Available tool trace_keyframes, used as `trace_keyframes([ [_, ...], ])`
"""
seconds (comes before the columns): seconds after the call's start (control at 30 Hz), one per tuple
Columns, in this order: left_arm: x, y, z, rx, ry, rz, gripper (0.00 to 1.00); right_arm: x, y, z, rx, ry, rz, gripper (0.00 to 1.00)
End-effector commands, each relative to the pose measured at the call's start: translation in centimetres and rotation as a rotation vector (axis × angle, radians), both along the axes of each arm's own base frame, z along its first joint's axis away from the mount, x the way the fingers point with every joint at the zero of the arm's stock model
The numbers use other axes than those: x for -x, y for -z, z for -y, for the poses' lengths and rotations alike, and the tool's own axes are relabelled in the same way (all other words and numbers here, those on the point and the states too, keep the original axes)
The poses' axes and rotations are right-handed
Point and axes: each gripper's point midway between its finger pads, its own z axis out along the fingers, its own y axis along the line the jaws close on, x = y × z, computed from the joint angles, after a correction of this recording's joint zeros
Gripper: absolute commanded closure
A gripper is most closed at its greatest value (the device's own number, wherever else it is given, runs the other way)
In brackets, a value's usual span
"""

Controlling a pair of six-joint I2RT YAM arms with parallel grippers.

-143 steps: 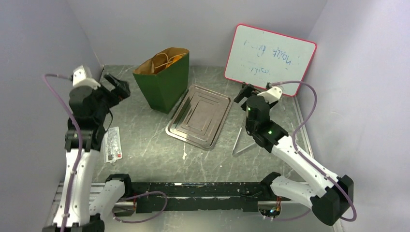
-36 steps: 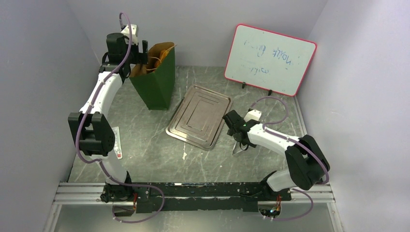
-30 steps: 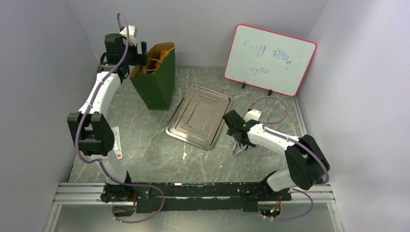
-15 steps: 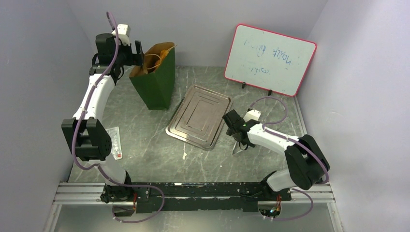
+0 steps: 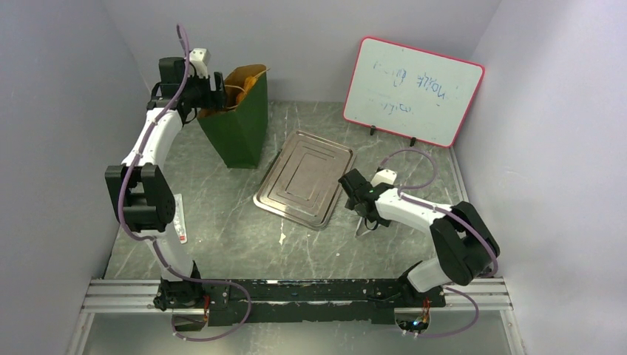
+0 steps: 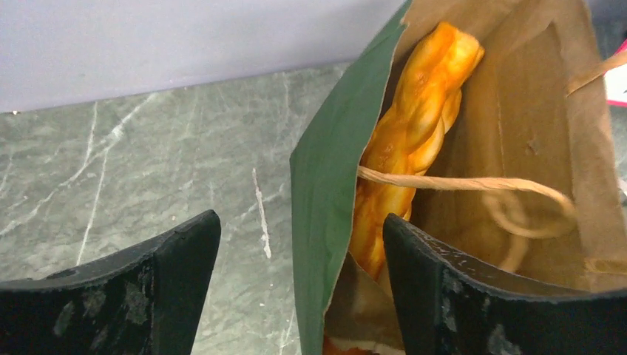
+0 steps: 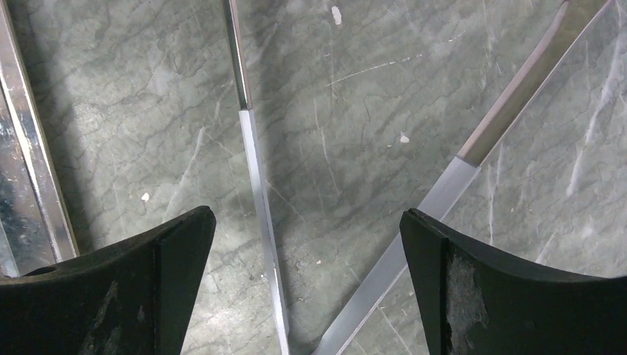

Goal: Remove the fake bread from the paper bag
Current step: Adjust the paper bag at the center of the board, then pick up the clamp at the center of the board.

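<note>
The dark green paper bag stands upright at the back left, its brown inside showing. The fake bread, an orange twisted loaf, leans inside against the bag's green wall and peeks over the rim. A twisted brown handle crosses in front of it. My left gripper is at the bag's left rim. In the left wrist view the left gripper is open, one finger outside the wall and one inside near the loaf. My right gripper hangs low and open over the table.
A steel tray lies in the middle of the table. Metal tongs lie on the marble under the right gripper. A red-framed whiteboard leans at the back right. A small printed packet lies by the left arm.
The left gripper has shifted right onto the bag's rim and its jaws have narrowed a little around the wall. The right arm has come down close to the table.
</note>
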Motion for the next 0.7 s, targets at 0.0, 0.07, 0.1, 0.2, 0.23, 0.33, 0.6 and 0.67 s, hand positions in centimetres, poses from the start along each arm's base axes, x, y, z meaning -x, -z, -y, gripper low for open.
trace_keyframes([
  [0.0, -0.5, -0.6, 0.4, 0.023, 0.024, 0.009, 0.3, -0.3, -0.1, -0.1, 0.013, -0.004, 0.007, 0.0],
  [0.07, -0.7, -0.5, 0.4, 0.021, 0.026, 0.017, 0.48, -0.2, -0.1, 0.1, 0.022, -0.003, 0.007, 0.0],
  [0.1, -0.9, -0.5, 0.5, 0.022, 0.031, 0.023, 0.61, -0.2, -0.1, 0.2, 0.025, -0.002, 0.008, 0.0],
  [0.2, -1.4, -0.2, 0.9, 0.02, 0.05, 0.022, 0.87, 0.1, 0.1, 0.5, 0.037, 0.002, -0.002, 0.0],
  [0.23, -1.6, -0.1, 1.1, 0.018, 0.056, 0.02, 0.89, 0.2, 0.0, 0.6, 0.038, 0.007, -0.004, 0.0],
  [0.33, -1.6, 0.1, 1.5, 0.008, 0.064, 0.026, 0.93, 0.2, -0.4, 0.7, 0.037, 0.005, 0.009, 0.0],
  [0.6, -1.2, -1.8, 1.9, -0.057, 0.033, 0.135, 0.93, -1.4, -2.9, 0.6, 0.059, 0.0, 0.064, 0.0],
  [0.67, -1.2, -2.8, 1.3, -0.08, 0.001, 0.176, 0.93, -1.4, -3.3, 0.5, 0.059, 0.006, 0.066, 0.0],
])
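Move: At the left side of the bag's mouth, the left hand already has the rim between its open fingers, about 1 cm to the right, 1 cm ahead and 1 cm below. The paper bag's middle is roughly 7 cm to the right, 2 cm ahead and 12 cm down; the bread inside is 4 cm ahead, 6 cm right and 9 cm down. The metal tray is some 18 cm back, 25 cm right and 25 cm below. From the right hand, the paper bag is about 24 cm ahead, 35 cm left and 9 cm up. Closing on the left rim of the paper bag, the left hand settles about 1 cm down and its fingers go from three-quarters open to nearly shut, pinching the paper with one finger inside the bag and one outside. Keeping the pinch, it eases about 1.5 cm right and 1 cm forward, towards the bag's middle, the wrist almost unturned. ##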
